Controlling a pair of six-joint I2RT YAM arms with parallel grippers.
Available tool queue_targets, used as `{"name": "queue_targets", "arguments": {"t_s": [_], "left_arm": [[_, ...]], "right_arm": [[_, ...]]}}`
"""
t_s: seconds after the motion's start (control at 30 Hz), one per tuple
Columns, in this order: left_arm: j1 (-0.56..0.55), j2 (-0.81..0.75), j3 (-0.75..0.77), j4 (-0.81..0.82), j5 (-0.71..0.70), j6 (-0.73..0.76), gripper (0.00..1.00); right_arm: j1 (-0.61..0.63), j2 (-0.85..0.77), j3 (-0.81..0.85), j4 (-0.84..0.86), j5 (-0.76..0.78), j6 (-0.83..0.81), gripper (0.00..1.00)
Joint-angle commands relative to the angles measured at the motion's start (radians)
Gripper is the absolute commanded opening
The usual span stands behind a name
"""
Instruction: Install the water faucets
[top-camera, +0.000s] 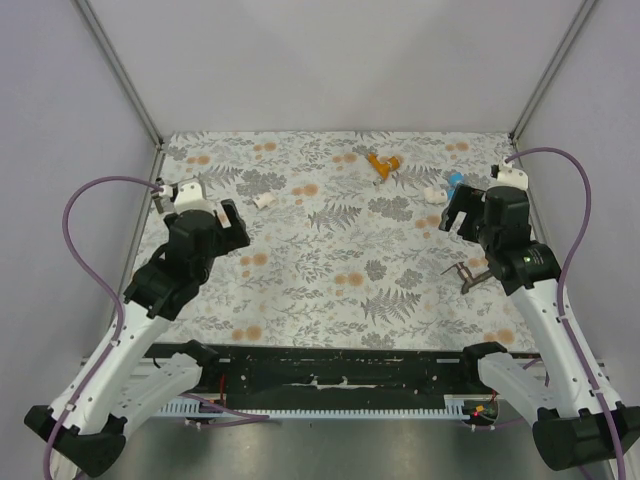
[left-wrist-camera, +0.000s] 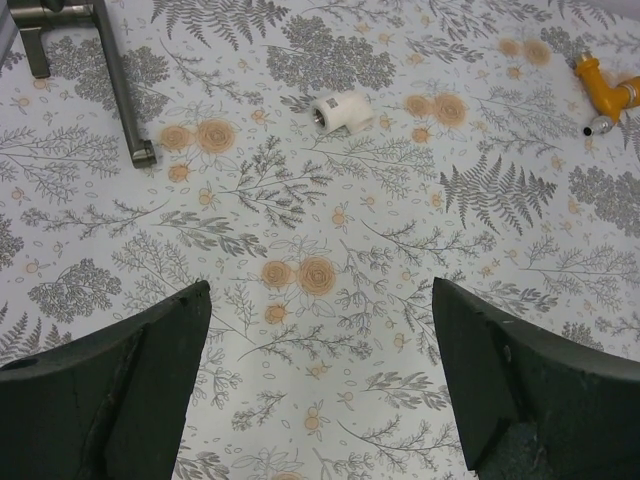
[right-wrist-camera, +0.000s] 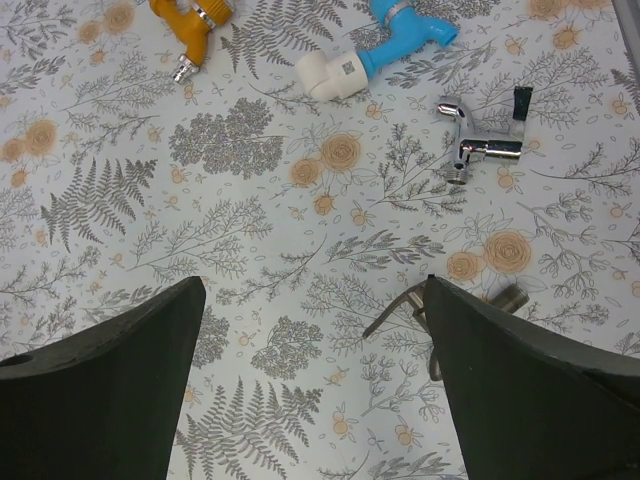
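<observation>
The orange faucet (top-camera: 383, 164) lies on the flowered table cover at the back centre; it also shows in the left wrist view (left-wrist-camera: 608, 92) and the right wrist view (right-wrist-camera: 195, 25). A blue faucet (top-camera: 455, 183) with a white elbow fitting (right-wrist-camera: 330, 75) at its end lies to its right, also seen in the right wrist view (right-wrist-camera: 410, 38). A chrome tap (right-wrist-camera: 480, 135) lies beside them. My left gripper (top-camera: 235, 228) is open and empty above the cover at the left (left-wrist-camera: 320, 380). My right gripper (top-camera: 462, 210) is open and empty near the blue faucet (right-wrist-camera: 315, 380).
A loose white elbow fitting (top-camera: 265, 200) lies at mid-left (left-wrist-camera: 342, 112). One dark metal lever handle (left-wrist-camera: 90, 60) lies at the far left, another (top-camera: 465, 272) by the right arm, partly behind my right finger (right-wrist-camera: 400, 305). Grey walls close in the table.
</observation>
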Motion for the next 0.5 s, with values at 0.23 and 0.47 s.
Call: {"name": "queue_targets", "arguments": {"t_s": [0.23,0.47], "left_arm": [[-0.003,0.120,0.062,0.041,0.049,-0.046,0.96],[0.023,0.370,0.140,0.102,0.107,-0.037,0.96]], "right_arm": [[0.003,0.003,-0.017,-0.004,0.026,0.021,0.98],[0.002,0.055,-0.008,-0.010,0.056,0.048,0.98]]}}
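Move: From the left gripper, the white pipe fitting lies roughly 18 cm ahead, about 3 cm to the right and some 22 cm below. The grey faucet lies about 20 cm to the left of that fitting, roughly level with it; the orange faucet is about 25 cm to its right and some 7 cm farther out. From the right gripper, the white fitting is about 40 cm to the left, 15 cm ahead and 21 cm below. Bring the left gripper forward, down and to the right towards the white pipe fitting, about 5 to 6 cm in all, starting slowly with a slight sink and then quickening. Tip the fingers down by some 10 degrees on the way, keeping them wide open and well above the table. ##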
